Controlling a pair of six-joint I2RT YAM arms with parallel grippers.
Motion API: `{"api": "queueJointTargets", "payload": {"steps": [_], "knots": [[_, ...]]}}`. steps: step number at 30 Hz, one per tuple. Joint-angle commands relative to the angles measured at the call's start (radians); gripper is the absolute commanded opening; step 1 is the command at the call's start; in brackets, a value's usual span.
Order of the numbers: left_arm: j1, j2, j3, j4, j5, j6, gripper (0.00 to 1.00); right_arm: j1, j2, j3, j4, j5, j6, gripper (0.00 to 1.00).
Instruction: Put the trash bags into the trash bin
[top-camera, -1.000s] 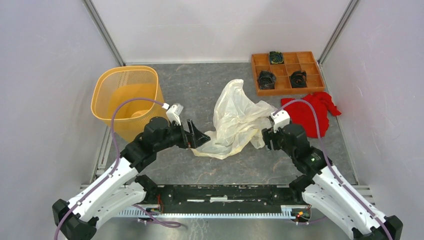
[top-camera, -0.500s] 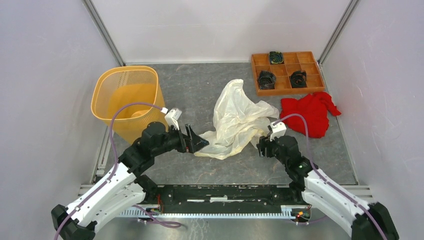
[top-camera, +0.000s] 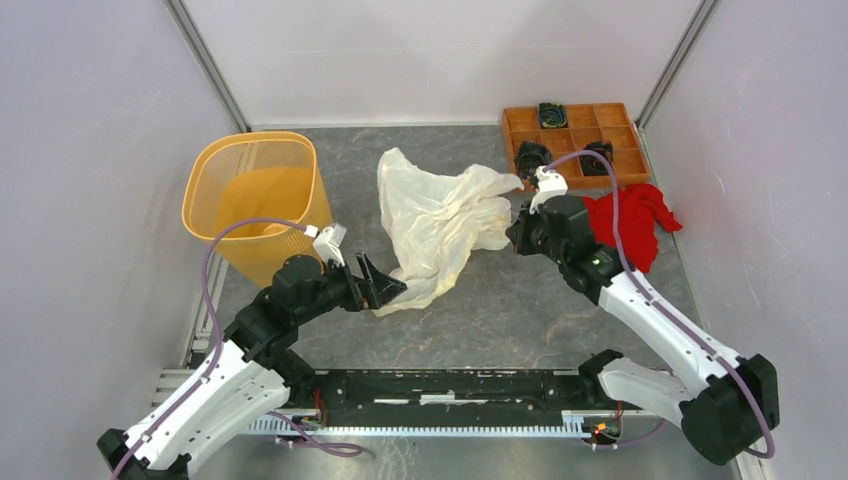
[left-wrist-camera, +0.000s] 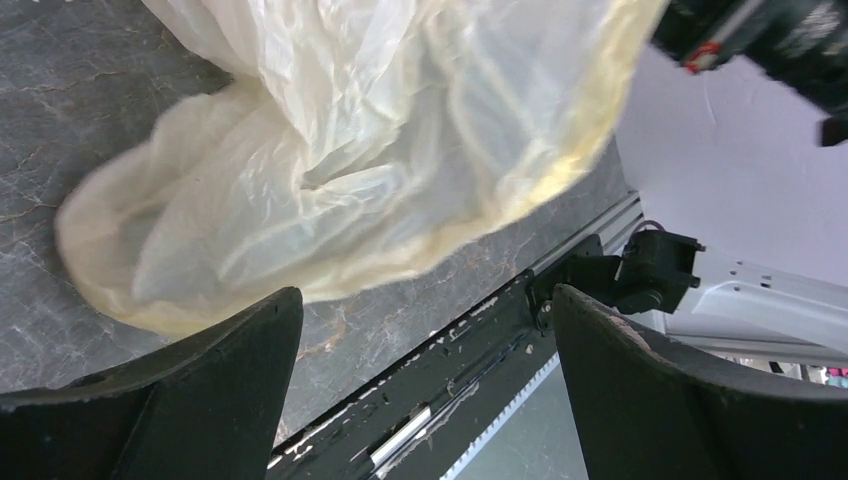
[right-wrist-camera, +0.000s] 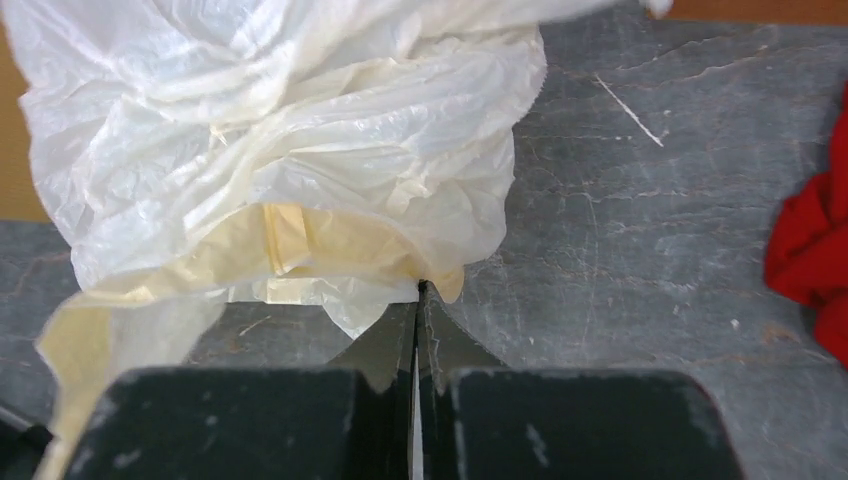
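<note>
The cream-white trash bag (top-camera: 435, 215) hangs stretched over the middle of the table, its lower end trailing on the floor by my left gripper. My right gripper (top-camera: 513, 222) is shut on the bag's right edge and holds it up; in the right wrist view the jaws pinch the bag (right-wrist-camera: 290, 170) at their tips (right-wrist-camera: 419, 292). My left gripper (top-camera: 385, 291) is open and empty, just below the bag's lower end; the bag (left-wrist-camera: 350, 160) fills the top of its view, beyond the fingertips. The orange-yellow trash bin (top-camera: 258, 200) stands at the left, to the left of the bag.
A flat orange compartment tray (top-camera: 573, 143) with black parts sits at the back right. A red cloth (top-camera: 630, 222) lies in front of it, right of my right gripper. Grey walls close in on three sides.
My right gripper has lifted and moved toward the back and left, pulling the bag up and left toward the bin. My left gripper has drawn back slightly toward the near edge, staying open.
</note>
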Motion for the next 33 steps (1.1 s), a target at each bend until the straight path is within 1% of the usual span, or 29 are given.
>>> {"api": "queueJointTargets", "payload": {"steps": [1,4,5,7,10,11,14,17,23,25,27,29,30,31,33], "knots": [[-0.005,0.068,0.022,0.05,0.003,0.019,1.0,-0.01,-0.047,0.131,-0.319,-0.022,0.008,0.0],[-0.012,0.138,0.058,0.074,0.037,0.045,1.0,-0.01,-0.119,0.156,-0.293,-0.045,-0.065,0.0],[-0.018,0.144,0.068,0.085,0.042,0.05,1.0,-0.009,-0.142,0.161,-0.269,-0.083,-0.078,0.0],[-0.035,0.131,0.085,0.102,0.048,0.063,1.0,-0.011,-0.16,0.186,-0.236,-0.102,-0.08,0.0],[-0.076,0.091,0.115,0.106,0.029,0.091,1.0,-0.01,-0.13,0.243,-0.216,-0.106,-0.083,0.0],[-0.093,0.083,0.122,0.096,0.012,0.1,1.0,-0.011,-0.117,0.259,-0.216,-0.104,-0.086,0.0],[-0.152,0.084,0.134,-0.001,-0.116,0.108,1.0,-0.01,-0.086,0.292,-0.197,-0.135,-0.091,0.0],[-0.194,0.106,0.119,-0.033,-0.196,0.102,1.0,-0.011,-0.08,0.301,-0.187,-0.135,-0.092,0.0],[-0.217,0.153,0.063,-0.065,-0.375,0.062,1.0,-0.01,-0.083,0.308,-0.197,-0.153,-0.116,0.0],[-0.217,0.168,0.029,-0.028,-0.374,0.06,1.0,-0.01,-0.091,0.303,-0.201,-0.151,-0.125,0.0],[-0.217,0.196,-0.01,0.045,-0.313,0.053,1.0,-0.011,-0.097,0.296,-0.194,-0.166,-0.137,0.01],[-0.217,0.233,-0.058,0.144,-0.263,0.034,0.96,-0.01,-0.102,0.286,-0.186,-0.178,-0.15,0.0],[-0.217,0.25,-0.067,0.167,-0.257,0.023,0.92,-0.011,-0.103,0.284,-0.185,-0.182,-0.155,0.0],[-0.217,0.267,-0.08,0.181,-0.26,0.014,0.84,-0.01,-0.104,0.281,-0.185,-0.184,-0.162,0.0],[-0.217,0.285,-0.082,0.181,-0.29,0.009,0.64,-0.01,-0.105,0.272,-0.189,-0.188,-0.183,0.0]]}}
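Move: The trash bag's loose rim hangs roughly 6 cm right, 2 cm ahead and 5 cm below the open left hand. From that hand the trash bin stands about 25 cm left and 15 cm ahead. The right hand already pinches the bag; from it the loose rim lies about 23 cm left and 11 cm back, slightly lower, and the red cloth about 26 cm right, level with it on the table. Right raises the pinched bag 10 cm; left bobs, then sinks about 11 cm, closing slightly round its rim. ##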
